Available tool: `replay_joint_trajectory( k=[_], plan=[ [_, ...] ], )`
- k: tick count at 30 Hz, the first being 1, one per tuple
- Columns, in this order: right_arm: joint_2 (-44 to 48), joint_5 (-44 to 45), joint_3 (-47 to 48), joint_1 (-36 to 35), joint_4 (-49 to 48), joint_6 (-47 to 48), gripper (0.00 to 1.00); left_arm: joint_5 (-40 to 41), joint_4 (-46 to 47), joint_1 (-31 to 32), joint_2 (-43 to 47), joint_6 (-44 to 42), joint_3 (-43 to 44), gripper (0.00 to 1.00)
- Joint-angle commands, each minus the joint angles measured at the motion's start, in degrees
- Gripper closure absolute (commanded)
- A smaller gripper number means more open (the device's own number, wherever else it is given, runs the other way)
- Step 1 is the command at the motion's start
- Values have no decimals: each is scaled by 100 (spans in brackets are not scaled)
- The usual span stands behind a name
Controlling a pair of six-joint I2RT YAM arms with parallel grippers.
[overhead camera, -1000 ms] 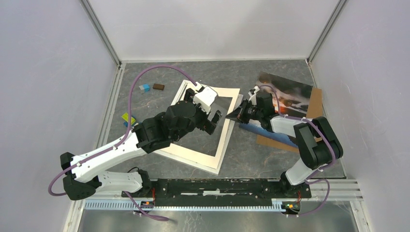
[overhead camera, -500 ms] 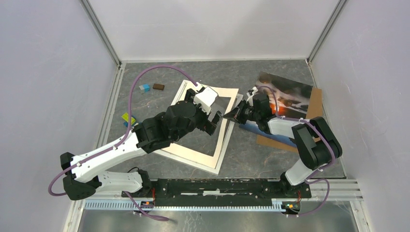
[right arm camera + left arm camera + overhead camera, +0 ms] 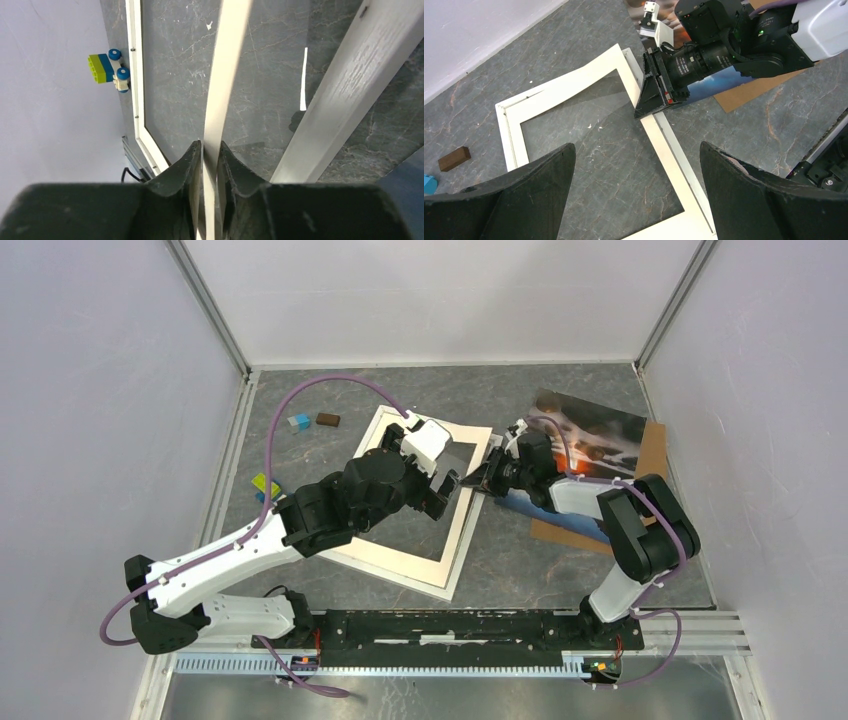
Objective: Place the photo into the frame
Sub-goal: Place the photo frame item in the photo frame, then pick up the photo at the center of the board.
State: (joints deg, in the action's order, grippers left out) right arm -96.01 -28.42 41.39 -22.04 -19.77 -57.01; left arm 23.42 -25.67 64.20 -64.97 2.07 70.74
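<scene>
The white frame [image 3: 372,432] lies flat at the table's middle with a cream mat board [image 3: 455,540] on top of it. My right gripper [image 3: 482,480] is just opening around the mat's right edge; in the right wrist view [image 3: 210,146] the thin cream sheet [image 3: 225,60] runs between the jaws, beside the frame's white rail [image 3: 350,75]. My left gripper [image 3: 445,488] hovers open and empty over the mat's window [image 3: 636,200]. The photo [image 3: 600,432], dark with an orange glow, lies face up at the right, partly under the right arm.
The brown backing board [image 3: 655,455] lies under the photo by the right wall. A blue block [image 3: 298,421], a brown block [image 3: 328,420] and a green-blue brick toy [image 3: 264,486] lie at the left. Walls close in both sides and the back.
My right gripper has edged left along with the mat's right edge, and the mat's near corner has shifted slightly left. The left arm has hardly moved.
</scene>
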Motion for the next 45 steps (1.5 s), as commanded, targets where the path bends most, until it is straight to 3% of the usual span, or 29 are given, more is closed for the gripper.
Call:
replay_joint_trajectory(
  k=[1, 5, 12, 17, 22, 27, 30, 37, 42, 45],
  plan=[
    [78, 59, 258, -35, 287, 606, 72, -65, 82, 4, 81, -163, 98, 1],
    [241, 245, 60, -50, 315, 777, 60, -81, 55, 0, 31, -163, 115, 1],
    [189, 261, -41, -180, 86, 807, 53, -119, 28, -2, -60, -148, 124, 1],
    [514, 865, 413, -211, 1431, 1787, 37, -75, 16, -1, -79, -166, 133, 1],
    [1256, 2360, 859, -212, 3252, 3510, 16, -22, 19, 17, -38, -191, 125, 1],
    [2306, 4664, 457, -202, 3856, 4788, 2, -79, 56, 21, -105, -150, 100, 1],
    [2484, 5567, 262, -20, 4049, 5020, 2, -172, 118, 27, -226, -66, 51, 1],
    [2546, 3863, -282, 1728, 3364, 4534, 2, -1130, 298, -43, -1126, 358, 36, 0],
    [2583, 3293, -590, 2545, 2901, 4182, 2, -2754, 458, -397, -2298, 1549, 669, 2],
    [2569, 3120, -660, 2866, 2751, 4214, 2, -3093, 508, -455, -3114, 2209, 1210, 4]
  ],
)
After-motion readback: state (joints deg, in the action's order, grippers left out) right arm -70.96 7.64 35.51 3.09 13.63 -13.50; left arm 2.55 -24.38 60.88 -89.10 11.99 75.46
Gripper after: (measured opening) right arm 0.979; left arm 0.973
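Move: The right hand's slightly parted fingers are still at the mat's right edge. The photo's middle lies about 29 cm to its right and 6 cm ahead, 4 cm lower; the cardboard's middle is some 34 cm right and 2 cm ahead. The frame's middle is roughly 14 cm left and 5 cm back, 3 cm below. From the high left hand, the photo lies about 36 cm right, 20 cm ahead, 28 cm below. Right hand releases the mat, swings about 30 cm right over the photo; left drops some 13 cm, rightward. ##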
